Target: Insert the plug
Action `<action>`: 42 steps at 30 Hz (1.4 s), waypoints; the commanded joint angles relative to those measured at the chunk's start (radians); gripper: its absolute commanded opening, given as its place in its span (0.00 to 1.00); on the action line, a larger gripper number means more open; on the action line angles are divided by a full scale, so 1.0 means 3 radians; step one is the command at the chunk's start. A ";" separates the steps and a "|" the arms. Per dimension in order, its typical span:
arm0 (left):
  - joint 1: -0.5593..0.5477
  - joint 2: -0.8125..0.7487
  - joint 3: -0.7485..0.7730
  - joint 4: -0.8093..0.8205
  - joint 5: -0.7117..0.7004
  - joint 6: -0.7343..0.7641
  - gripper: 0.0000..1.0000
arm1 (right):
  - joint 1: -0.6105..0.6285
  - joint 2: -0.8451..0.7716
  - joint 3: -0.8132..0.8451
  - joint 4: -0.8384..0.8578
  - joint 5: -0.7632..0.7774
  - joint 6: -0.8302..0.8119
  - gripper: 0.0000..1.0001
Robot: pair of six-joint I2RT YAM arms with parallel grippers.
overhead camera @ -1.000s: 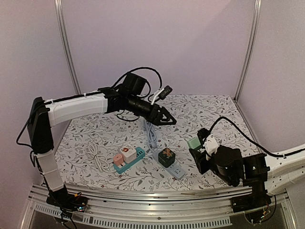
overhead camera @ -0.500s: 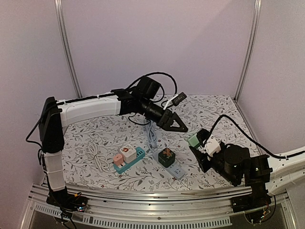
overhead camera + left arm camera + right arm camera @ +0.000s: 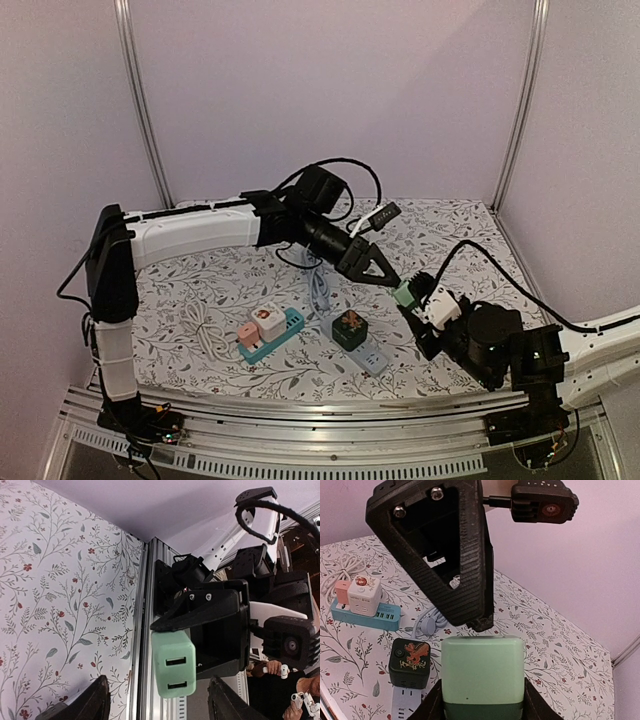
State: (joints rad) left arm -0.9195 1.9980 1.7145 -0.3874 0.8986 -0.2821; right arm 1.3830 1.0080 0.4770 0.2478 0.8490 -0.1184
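The plug (image 3: 482,672) is a mint-green cube with two slots on its face (image 3: 172,670); its prongs are hidden. My right gripper (image 3: 482,702) is shut on it and holds it up over the right of the table (image 3: 405,295). My left gripper (image 3: 390,278) reaches across from the left, its tips right at the plug. In the left wrist view the left gripper (image 3: 159,701) is open, with one black finger (image 3: 97,702) on each side of the plug and a gap on both sides. A light blue power strip (image 3: 373,358) with a black cube (image 3: 350,328) on it lies below.
A teal power strip (image 3: 278,335) carries a pink and a white cube adapter (image 3: 267,322). A coiled white cord (image 3: 205,335) lies to its left and a grey cable (image 3: 318,285) runs back across the flowered cloth. The metal rail (image 3: 300,410) marks the near edge.
My left arm swung right and down toward the plug in the right gripper, and its jaws narrowed somewhat. The right gripper rose slightly with the plug.
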 commanded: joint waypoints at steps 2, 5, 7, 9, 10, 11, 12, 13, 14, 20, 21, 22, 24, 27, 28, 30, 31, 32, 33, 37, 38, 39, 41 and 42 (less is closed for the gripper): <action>-0.0102 0.0048 0.0124 -0.0105 0.0035 0.0001 0.65 | 0.0021 0.0067 0.0012 0.0064 0.0078 -0.0066 0.00; -0.0124 0.0075 0.0161 -0.0148 0.0031 0.0018 0.63 | 0.0018 0.0108 0.0043 0.0064 0.0094 -0.0098 0.00; -0.0133 0.0092 0.0177 -0.0167 0.0022 0.0024 0.62 | 0.0018 0.0136 0.0058 0.0063 0.0107 -0.0113 0.00; -0.0140 0.0125 0.0206 -0.0192 0.0010 0.0026 0.60 | 0.0020 0.0156 0.0070 0.0061 0.0110 -0.0121 0.00; -0.0143 0.0139 0.0225 -0.0214 0.0007 0.0032 0.60 | 0.0019 0.0165 0.0071 0.0061 0.0114 -0.0119 0.00; -0.0146 0.0157 0.0245 -0.0241 -0.0011 0.0043 0.59 | 0.0022 0.0170 0.0076 0.0063 0.0115 -0.0117 0.00; -0.0149 0.0175 0.0270 -0.0280 -0.0051 0.0059 0.59 | 0.0019 0.0177 0.0077 0.0061 0.0115 -0.0124 0.00; -0.0150 0.0187 0.0292 -0.0315 -0.0096 0.0069 0.59 | 0.0021 0.0178 0.0077 0.0060 0.0119 -0.0122 0.00; -0.0151 0.0198 0.0303 -0.0339 -0.0140 0.0075 0.59 | 0.0022 0.0176 0.0073 0.0059 0.0120 -0.0124 0.00; -0.0158 0.0264 0.0349 -0.0399 -0.0128 0.0109 0.56 | 0.0021 0.0150 0.0070 0.0051 0.0155 -0.0127 0.00; -0.0156 0.0265 0.0349 -0.0409 -0.0126 0.0127 0.55 | 0.0018 0.0148 0.0072 0.0053 0.0163 -0.0127 0.00; -0.0161 0.0272 0.0347 -0.0417 -0.0117 0.0138 0.54 | 0.0019 0.0148 0.0072 0.0054 0.0173 -0.0127 0.00; -0.0170 0.0282 0.0361 -0.0442 -0.0111 0.0156 0.52 | 0.0019 0.0149 0.0077 0.0049 0.0177 -0.0127 0.00; -0.0184 0.0304 0.0387 -0.0476 -0.0110 0.0179 0.48 | 0.0022 0.0163 0.0082 0.0048 0.0186 -0.0117 0.00; -0.0187 0.0309 0.0401 -0.0481 -0.0111 0.0188 0.48 | 0.0022 0.0169 0.0082 0.0048 0.0191 -0.0119 0.00; -0.0196 0.0331 0.0426 -0.0504 -0.0110 0.0190 0.47 | 0.0019 0.0177 0.0084 0.0048 0.0192 -0.0117 0.00; -0.0199 0.0345 0.0446 -0.0514 -0.0111 0.0193 0.47 | 0.0022 0.0180 0.0087 0.0048 0.0192 -0.0114 0.00; -0.0206 0.0359 0.0462 -0.0525 -0.0110 0.0198 0.46 | 0.0022 0.0184 0.0087 0.0048 0.0196 -0.0112 0.00; -0.0212 0.0371 0.0481 -0.0537 -0.0111 0.0203 0.45 | 0.0021 0.0188 0.0087 0.0046 0.0200 -0.0111 0.00; -0.0231 0.0413 0.0540 -0.0587 -0.0120 0.0220 0.42 | 0.0022 0.0185 0.0087 0.0048 0.0200 -0.0112 0.00; -0.0233 0.0416 0.0547 -0.0593 -0.0125 0.0225 0.42 | 0.0022 0.0181 0.0087 0.0048 0.0197 -0.0111 0.00; -0.0239 0.0421 0.0556 -0.0596 -0.0131 0.0226 0.42 | 0.0020 0.0182 0.0087 0.0048 0.0195 -0.0108 0.00; -0.0246 0.0423 0.0566 -0.0603 -0.0140 0.0237 0.40 | 0.0022 0.0188 0.0088 0.0048 0.0195 -0.0104 0.00; -0.0247 0.0427 0.0573 -0.0608 -0.0142 0.0237 0.39 | 0.0020 0.0188 0.0087 0.0048 0.0196 -0.0102 0.00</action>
State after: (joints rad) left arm -0.9749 2.1071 1.8584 -0.5426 0.8661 -0.2287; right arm 1.3830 1.0565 0.4793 0.2470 0.8860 -0.1581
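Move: The green plug, held by the right hand and sticking out just ahead and to the left of its finger pads, is about 4 cm to the left hand's right, 2 cm back and 2 cm below. From the left hand, the dark cube lies some 6 cm left, 2 cm forward and 17 cm below. The white plug is roughly 23 cm left and 5 cm forward, at about the cube's height. Back and slightly up at first, then down and to the right, the left hand eases in on the green plug, ending about 3.5 cm from its start while its fingers close steadily from about two-thirds to two-fifths open, one on either side of the plug. The right hand keeps its grip, sinks about 1 cm early on and then holds the plug nearly still. ##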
